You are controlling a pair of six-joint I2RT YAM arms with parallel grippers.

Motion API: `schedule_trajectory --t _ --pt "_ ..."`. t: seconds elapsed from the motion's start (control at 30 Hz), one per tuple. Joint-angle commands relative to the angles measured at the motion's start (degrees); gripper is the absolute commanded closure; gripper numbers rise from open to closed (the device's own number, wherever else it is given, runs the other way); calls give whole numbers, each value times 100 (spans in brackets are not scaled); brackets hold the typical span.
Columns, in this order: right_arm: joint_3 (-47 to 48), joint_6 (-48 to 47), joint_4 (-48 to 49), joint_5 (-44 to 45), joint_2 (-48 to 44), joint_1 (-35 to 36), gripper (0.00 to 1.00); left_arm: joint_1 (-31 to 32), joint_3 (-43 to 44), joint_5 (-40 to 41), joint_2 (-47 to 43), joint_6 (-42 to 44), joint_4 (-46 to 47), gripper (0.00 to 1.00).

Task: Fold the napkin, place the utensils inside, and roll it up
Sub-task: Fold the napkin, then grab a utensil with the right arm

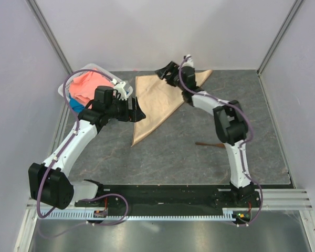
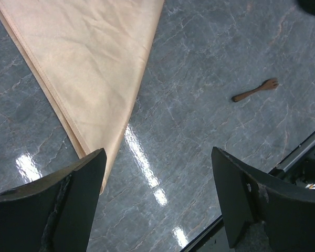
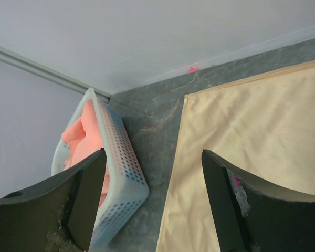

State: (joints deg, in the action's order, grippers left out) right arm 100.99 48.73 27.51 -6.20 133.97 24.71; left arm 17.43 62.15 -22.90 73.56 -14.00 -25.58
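Note:
The peach-gold napkin (image 1: pixel 156 102) lies folded into a triangle on the dark marble table, its long point towards the front. My left gripper (image 1: pixel 138 112) hangs open beside the napkin's left edge. In the left wrist view the napkin (image 2: pixel 89 63) fills the upper left, the left gripper (image 2: pixel 157 173) holds nothing, and the small brown fork (image 2: pixel 254 90) lies on bare table to the right. My right gripper (image 1: pixel 165 73) is open above the napkin's back edge. In the right wrist view the right gripper (image 3: pixel 153 173) is empty over the napkin's (image 3: pixel 252 147) back left corner. The fork (image 1: pixel 207 144) lies partly behind the right arm.
A white perforated basket (image 1: pixel 97 67) stands at the back left, holding a coral-pink cloth (image 1: pixel 86 86) and a blue cloth (image 1: pixel 76 105). The basket (image 3: pixel 121 173) shows close to the napkin's corner in the right wrist view. White walls enclose the table on three sides.

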Motion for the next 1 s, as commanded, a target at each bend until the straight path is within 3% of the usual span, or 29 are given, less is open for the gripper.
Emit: schedule_trajectory --t 0.0,0.2,0.33,0.47,0.67,0.97 --pt "-1051 -715 -1087 144 -1598 -386 21 -20 -89 -215 -26 -6 194 13" --pt "-2300 -1128 -2652 109 -2873 -1002 28 15 -89 -180 62 72 203 15" --pt "-2996 -1234 -4170 811 -3789 -1056 28 15 -54 -172 97 126 124 15" --pt "-4337 -771 -4622 797 -5149 -1091 33 23 -19 -180 167 90 133 14" --pt "-5351 -154 -5553 646 -6320 -1232 43 15 -19 -277 168 73 133 14" --pt "-6160 242 -6187 733 -6832 -1276 44 15 -28 -391 45 81 115 14"
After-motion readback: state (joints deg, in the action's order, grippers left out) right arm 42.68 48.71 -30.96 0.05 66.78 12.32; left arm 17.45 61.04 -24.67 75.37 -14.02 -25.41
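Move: The wooden fork lies far back from the right hand, some 30 cm nearer the base, about 24 cm to its right and roughly 16 cm below. The folded napkin spreads almost beneath that hand, its middle about 3 cm back, 4 cm to the left and 16 cm down. From the left hand the fork is about 39 cm to the right, 2 cm back and 19 cm lower. Right hand sweeps about 33 cm back and 24 cm right towards the fork, tipping down 45 degrees, fingers part-closing. ##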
